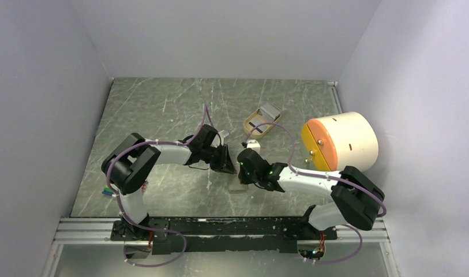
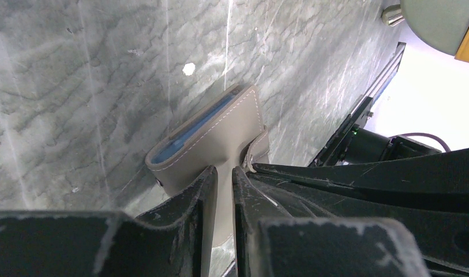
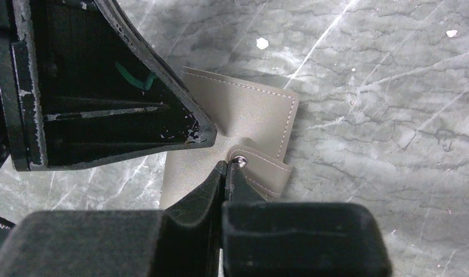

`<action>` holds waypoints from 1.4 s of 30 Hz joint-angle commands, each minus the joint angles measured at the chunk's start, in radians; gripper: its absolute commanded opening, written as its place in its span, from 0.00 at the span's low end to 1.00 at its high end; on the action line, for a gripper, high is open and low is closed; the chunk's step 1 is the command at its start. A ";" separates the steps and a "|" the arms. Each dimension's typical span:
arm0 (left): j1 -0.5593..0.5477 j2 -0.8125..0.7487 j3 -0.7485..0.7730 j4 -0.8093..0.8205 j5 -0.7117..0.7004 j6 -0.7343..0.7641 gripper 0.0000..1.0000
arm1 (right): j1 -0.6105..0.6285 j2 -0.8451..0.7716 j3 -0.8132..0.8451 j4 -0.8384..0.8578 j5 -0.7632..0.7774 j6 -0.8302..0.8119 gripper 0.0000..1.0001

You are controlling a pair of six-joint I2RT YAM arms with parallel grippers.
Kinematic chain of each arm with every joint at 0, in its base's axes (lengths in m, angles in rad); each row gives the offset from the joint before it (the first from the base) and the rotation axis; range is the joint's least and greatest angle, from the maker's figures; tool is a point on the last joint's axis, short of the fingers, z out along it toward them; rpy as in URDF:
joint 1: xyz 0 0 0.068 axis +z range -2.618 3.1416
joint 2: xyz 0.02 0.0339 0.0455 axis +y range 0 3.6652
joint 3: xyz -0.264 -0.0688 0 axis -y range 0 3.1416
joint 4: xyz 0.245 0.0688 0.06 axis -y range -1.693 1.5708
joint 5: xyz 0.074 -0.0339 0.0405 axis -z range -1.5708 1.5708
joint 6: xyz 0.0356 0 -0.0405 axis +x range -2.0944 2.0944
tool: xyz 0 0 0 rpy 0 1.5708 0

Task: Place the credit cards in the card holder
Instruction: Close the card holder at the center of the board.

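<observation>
The card holder (image 2: 220, 130) is a grey-olive wallet lying on the marble table, its mouth showing a bluish strip inside; I cannot tell whether that is lining or a card. My left gripper (image 2: 225, 170) is slightly open over the wallet's cover, with the leather visible between its fingers. In the right wrist view my right gripper (image 3: 227, 163) is shut, nothing visible between its jaws, and its tips rest on the card holder (image 3: 249, 112) beside the snap button (image 3: 239, 161) on the strap. From above, both grippers (image 1: 227, 161) (image 1: 243, 165) meet over the wallet (image 1: 239, 186). No loose credit cards show for certain.
A tan oval tray (image 1: 259, 123) sits behind the grippers, with a small pale flat piece (image 1: 252, 142) near it. A big cream cylinder with an orange face (image 1: 338, 141) stands at the right. White walls enclose the table on three sides.
</observation>
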 commanded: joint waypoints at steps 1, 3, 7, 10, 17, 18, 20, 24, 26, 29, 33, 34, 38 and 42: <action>-0.011 0.009 -0.014 -0.008 0.012 0.004 0.22 | 0.004 0.046 0.019 -0.031 -0.036 -0.010 0.00; -0.011 0.009 -0.016 -0.006 0.013 0.002 0.22 | 0.004 0.061 0.018 -0.037 -0.047 -0.007 0.00; -0.011 0.010 -0.016 -0.005 0.013 0.002 0.22 | 0.004 0.105 0.024 -0.052 -0.082 -0.005 0.00; -0.011 0.012 -0.016 -0.007 0.008 0.004 0.22 | 0.004 0.136 0.040 -0.080 -0.102 -0.011 0.00; -0.010 0.022 -0.024 -0.004 0.006 0.002 0.21 | 0.004 0.144 0.045 -0.158 -0.117 -0.012 0.00; -0.010 0.022 -0.024 -0.007 0.004 0.003 0.21 | 0.004 0.131 0.044 -0.166 -0.112 -0.015 0.00; -0.009 0.022 -0.022 -0.005 0.004 0.004 0.21 | 0.004 0.110 0.051 -0.174 -0.106 -0.027 0.00; -0.011 0.030 -0.013 -0.007 0.010 0.001 0.21 | 0.004 0.078 0.101 -0.198 -0.114 -0.070 0.14; -0.010 0.029 -0.017 -0.004 0.013 0.001 0.21 | 0.004 0.050 0.122 -0.209 -0.117 -0.076 0.19; -0.011 0.024 -0.019 -0.007 0.007 0.001 0.21 | 0.002 0.005 0.135 -0.213 -0.125 -0.069 0.21; -0.010 0.022 -0.021 -0.002 0.011 -0.002 0.22 | 0.001 -0.033 0.143 -0.227 -0.118 -0.060 0.24; -0.010 0.023 -0.019 -0.004 0.011 0.000 0.22 | 0.000 -0.044 0.142 -0.224 -0.116 -0.057 0.24; -0.010 0.023 -0.014 -0.009 0.013 0.003 0.21 | -0.007 -0.097 0.132 -0.212 -0.091 -0.041 0.24; -0.011 0.017 -0.012 -0.016 0.009 0.006 0.21 | -0.041 -0.127 0.103 -0.201 -0.029 -0.021 0.21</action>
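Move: Right beneath the right hand's shut tips, about 1 cm down and within 1 cm either way, lies the snap on the card holder's strap; the holder's middle is about 1 cm ahead and 1 cm left of that hand, 2 cm lower. From the left hand, at the holder's cover, the snap lies some 2 cm back and 2 cm right, 1 cm down. The wooden tray stands about 23 cm ahead of the right hand and 7 cm to its right, 2 cm down. Pressing down on the strap at the snap with still-shut tips, the right hand pushes about 1.5 cm left and under 1 cm down, then opens its fingers by about a fifth while drawing back nearly 2 cm, and finally rises some 5 cm from its lowest point, coming clear of the strap. The left hand stays put, tips still on the holder's cover. ##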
